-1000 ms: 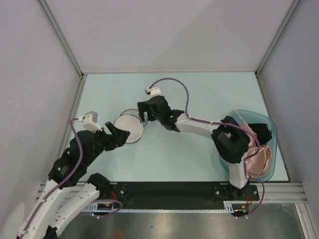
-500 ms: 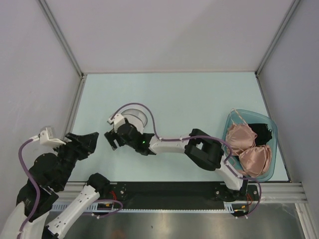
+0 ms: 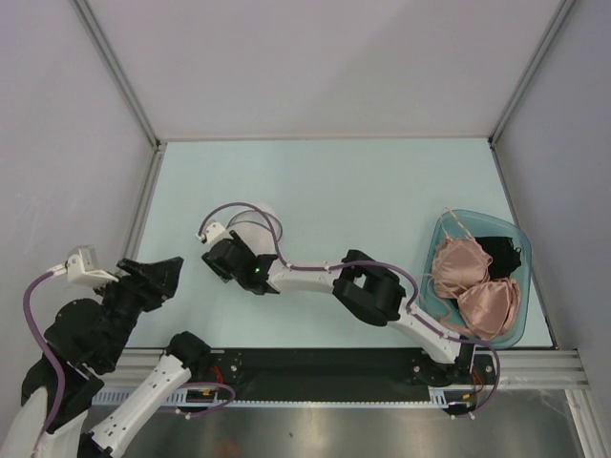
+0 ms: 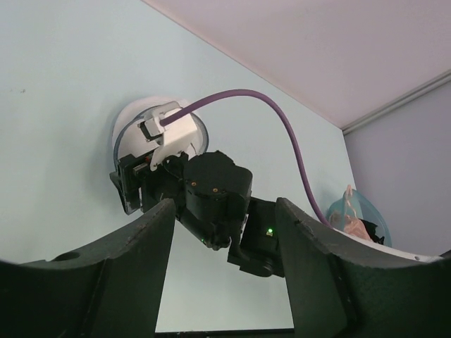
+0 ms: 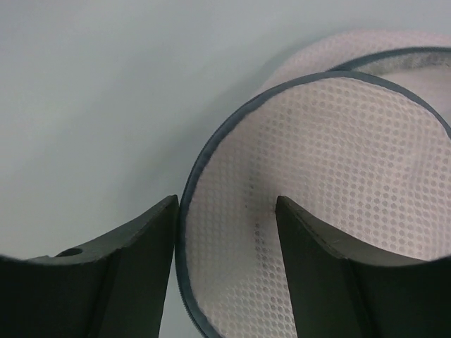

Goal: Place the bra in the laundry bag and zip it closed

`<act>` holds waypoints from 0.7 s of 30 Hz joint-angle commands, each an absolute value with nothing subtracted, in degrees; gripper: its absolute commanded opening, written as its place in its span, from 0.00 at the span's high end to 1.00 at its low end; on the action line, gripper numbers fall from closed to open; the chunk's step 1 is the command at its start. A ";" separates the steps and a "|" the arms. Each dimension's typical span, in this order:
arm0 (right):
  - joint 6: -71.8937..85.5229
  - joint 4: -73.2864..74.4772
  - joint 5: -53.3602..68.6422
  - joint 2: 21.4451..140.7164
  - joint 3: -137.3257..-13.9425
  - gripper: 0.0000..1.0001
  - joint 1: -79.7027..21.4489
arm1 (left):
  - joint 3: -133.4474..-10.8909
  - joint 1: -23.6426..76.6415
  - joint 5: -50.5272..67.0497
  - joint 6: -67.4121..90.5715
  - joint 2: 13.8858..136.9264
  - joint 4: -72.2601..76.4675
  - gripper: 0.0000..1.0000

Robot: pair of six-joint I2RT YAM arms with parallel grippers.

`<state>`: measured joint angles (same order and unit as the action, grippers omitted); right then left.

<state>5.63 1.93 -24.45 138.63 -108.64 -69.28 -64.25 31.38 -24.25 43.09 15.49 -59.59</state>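
The white mesh laundry bag (image 3: 254,220) lies left of the table's middle, mostly hidden under my right wrist. In the right wrist view its dark-zipped rim (image 5: 194,211) and mesh (image 5: 338,176) fill the right part of the frame. My right gripper (image 3: 216,260) (image 5: 227,204) hangs open over that rim, one finger outside it and one above the mesh. My left gripper (image 3: 172,267) (image 4: 224,204) is open and holds nothing, a short way left of the bag (image 4: 130,127). The salmon-pink bra (image 3: 463,260) rests in the teal basin at the far right.
The translucent teal basin (image 3: 431,303) stands at the right near edge and also holds a black garment (image 3: 506,253). My right arm (image 3: 368,286) stretches across the near part of the table. Grey walls close off the left, back and right sides.
My left gripper has pulled back from the bag toward the near left. My right arm has swung left and nearer, uncovering the basin, and its jaws have narrowed over the bag.
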 commanded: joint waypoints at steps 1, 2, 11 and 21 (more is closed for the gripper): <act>3.69 2.02 -26.63 138.60 -109.78 0.43 -69.61 | -66.36 31.03 -23.12 43.42 16.26 -60.38 0.36; 3.60 2.11 -26.63 138.43 -109.60 0.48 -69.61 | -66.53 31.03 -22.68 43.33 16.61 -60.38 0.36; 4.30 -3.94 -23.13 116.87 -88.10 1.00 -69.35 | -62.76 31.03 -15.22 42.54 25.73 -58.99 0.27; 12.73 -19.85 5.95 90.64 -51.44 1.00 -60.74 | -44.76 30.24 -6.42 48.60 37.60 -38.34 0.11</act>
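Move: The right fingers, partly open, stand at the laundry bag's dark-trimmed rim on its near left side, about 1 cm above where they will pinch; the bag's middle lies roughly 7 cm ahead and 7 cm to the right, about 2 cm lower. From the left hand, held high, the bag's middle is some 23 cm ahead, 13 cm to the right and about 30 cm below. Nothing else lies near the bag. Shut the right fingers on the bag's near left rim with hardly any travel, then, keeping the pinch, draw the rim about 14 cm to the right, lifting it and easing back some 6 cm. Once the rim is pinched, bring the left gripper down about 12 cm, right and a little forward towards the bag, tipping some 25 degrees downward and opening wider, without touching. ##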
